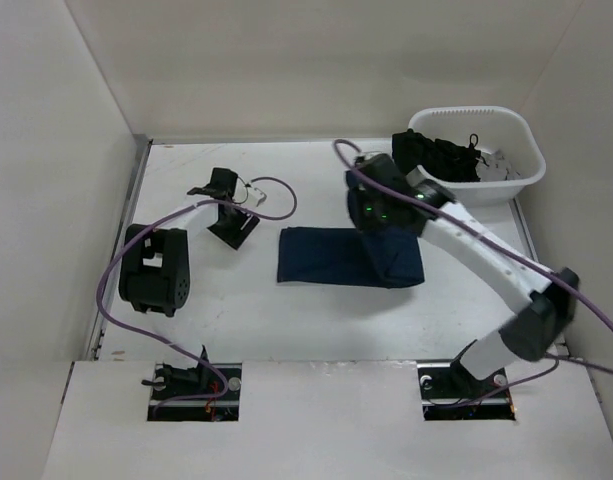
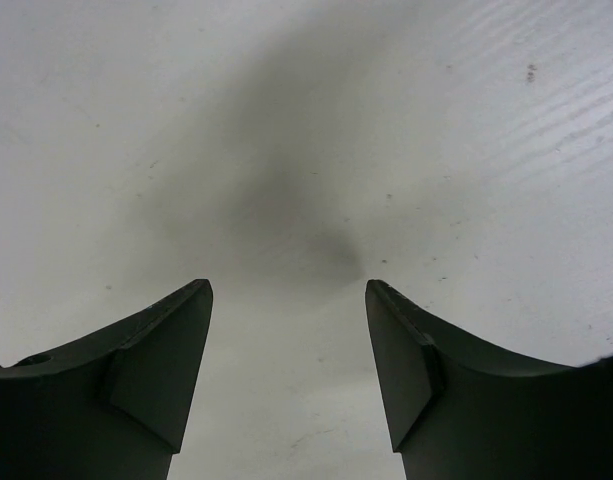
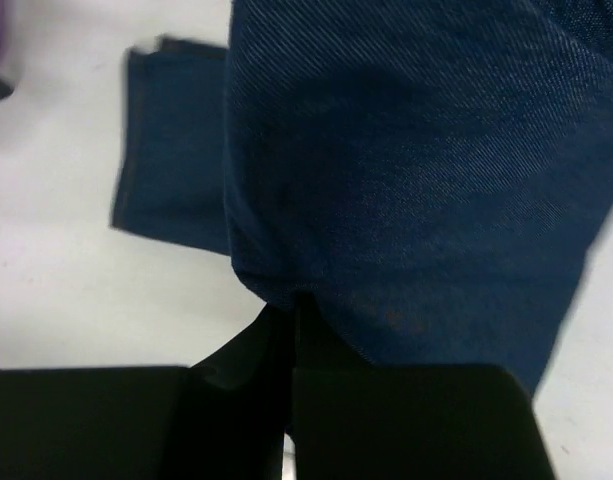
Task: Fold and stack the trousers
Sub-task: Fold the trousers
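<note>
The dark navy trousers (image 1: 331, 258) lie folded into a strip in the middle of the white table (image 1: 186, 330). My right gripper (image 1: 374, 215) stands over their right end, shut on a raised fold of the denim. In the right wrist view the jaws (image 3: 294, 312) are pressed together on the edge of the blue cloth (image 3: 416, 170), which hangs in front of them and hides the fingertips. My left gripper (image 1: 221, 185) sits at the back left, away from the trousers. Its fingers (image 2: 176, 340) stand open over bare tabletop with nothing between them.
A white basket (image 1: 526, 140) with black garments (image 1: 451, 160) in it stands at the back right corner. Purple cables (image 1: 276, 200) loop over the table near both arms. White walls close the table on three sides.
</note>
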Motion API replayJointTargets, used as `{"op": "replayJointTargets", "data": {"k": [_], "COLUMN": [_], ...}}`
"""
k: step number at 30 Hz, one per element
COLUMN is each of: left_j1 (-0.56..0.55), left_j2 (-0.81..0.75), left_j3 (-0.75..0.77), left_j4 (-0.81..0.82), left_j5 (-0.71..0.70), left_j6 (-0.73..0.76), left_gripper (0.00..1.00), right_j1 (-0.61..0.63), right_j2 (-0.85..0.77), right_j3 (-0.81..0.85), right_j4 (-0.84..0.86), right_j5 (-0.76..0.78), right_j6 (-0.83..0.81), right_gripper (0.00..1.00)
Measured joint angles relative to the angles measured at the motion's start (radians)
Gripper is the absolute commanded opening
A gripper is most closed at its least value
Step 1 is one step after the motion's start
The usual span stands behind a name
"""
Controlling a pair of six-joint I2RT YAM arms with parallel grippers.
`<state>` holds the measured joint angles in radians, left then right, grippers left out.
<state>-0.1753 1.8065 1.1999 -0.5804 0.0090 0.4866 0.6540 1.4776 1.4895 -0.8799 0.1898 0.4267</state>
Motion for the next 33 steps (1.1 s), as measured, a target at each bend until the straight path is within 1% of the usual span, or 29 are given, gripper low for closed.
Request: {"op": "replayJointTargets", "data": {"k": [2, 5, 10, 11, 13, 14, 15, 16, 17, 19, 22, 24, 25, 27, 30, 31, 33], "left_j1": [0.026, 0.082, 0.184, 0.198, 0.216, 0.22, 0.224, 0.228, 0.231, 0.235, 0.25, 0.265, 0.274, 0.286, 0.297, 0.294, 0.271], "left_j2": [0.0, 0.007, 0.067, 0.075, 0.083, 0.087, 0.089, 0.091, 0.093, 0.098, 0.108, 0.113, 0.114, 0.114, 0.106, 0.098, 0.065], "left_j3": [0.006, 0.012, 0.043, 0.052, 0.061, 0.065, 0.068, 0.071, 0.074, 0.081, 0.096, 0.106, 0.109, 0.109, 0.109, 0.109, 0.105], "left_j4": [0.0, 0.001, 0.011, 0.017, 0.023, 0.024, 0.023, 0.023, 0.023, 0.023, 0.023, 0.024, 0.024, 0.024, 0.021, 0.019, 0.014], "left_j5": [0.001, 0.004, 0.015, 0.018, 0.025, 0.027, 0.03, 0.031, 0.032, 0.034, 0.039, 0.037, 0.032, 0.021, 0.009, 0.007, 0.006], "left_j6": [-0.007, -0.013, -0.03, -0.035, -0.044, -0.047, -0.049, -0.05, -0.05, -0.05, -0.05, -0.05, -0.049, -0.047, -0.044, -0.043, -0.042], "left_gripper": [0.62, 0.62, 0.61, 0.61, 0.61, 0.61, 0.61, 0.61, 0.61, 0.61, 0.61, 0.6, 0.6, 0.61, 0.61, 0.61, 0.62], "right_j1": [0.093, 0.179, 0.234, 0.237, 0.238, 0.237, 0.237, 0.237, 0.237, 0.238, 0.252, 0.273, 0.286, 0.309, 0.315, 0.294, 0.209], "right_j2": [0.117, 0.261, 0.476, 0.51, 0.559, 0.58, 0.601, 0.621, 0.64, 0.673, 0.696, 0.682, 0.655, 0.554, 0.342, 0.266, 0.143], "right_j3": [0.095, 0.225, 0.425, 0.442, 0.454, 0.454, 0.454, 0.454, 0.454, 0.454, 0.452, 0.43, 0.389, 0.256, 0.008, -0.076, -0.218], "right_j4": [0.005, 0.029, 0.103, 0.123, 0.157, 0.168, 0.18, 0.195, 0.208, 0.237, 0.313, 0.403, 0.47, 0.582, 0.681, 0.699, 0.715], "right_j5": [0.026, 0.043, 0.047, 0.047, 0.039, 0.035, 0.03, 0.024, 0.014, -0.028, -0.136, -0.201, -0.227, -0.253, -0.253, -0.246, -0.221], "right_j6": [0.023, 0.04, 0.051, 0.056, 0.072, 0.079, 0.089, 0.098, 0.106, 0.108, 0.105, 0.088, 0.077, 0.071, 0.108, 0.13, 0.172], "right_gripper": [0.0, 0.0, 0.02, 0.04, 0.12, 0.2, 0.34, 0.56, 1.0, 1.0, 1.0, 1.0, 1.0, 1.0, 1.0, 1.0, 1.0]}}
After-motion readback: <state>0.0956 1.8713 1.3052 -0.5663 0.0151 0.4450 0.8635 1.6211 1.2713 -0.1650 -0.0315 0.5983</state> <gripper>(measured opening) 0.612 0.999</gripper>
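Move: The right hand holds the trousers' lifted edge about 20 cm above the table. The trousers' left end, over which it is being carried, lies roughly 25 cm to its left and level fore and aft, some 21 cm lower. The trousers' right edge is about 14 cm to its right, and the white basket some 30 cm right and 24 cm ahead. From the empty left hand, the trousers' left end lies about 13 cm right and 5 cm back. Still pinching the lifted edge, the right hand swings fast to the left by some 20 cm, a little forward and then down about 9 cm, laying the cloth over towards the trousers' left end, and opens wide to let go above the table; it carries on left and draws back towards the base, then turns back right and up again, empty, the wrist rolling about 25 degrees so the fingers point more to the left. Meanwhile the open, empty left hand moves about 10 cm left and slightly forward, clear of where the cloth comes down. ##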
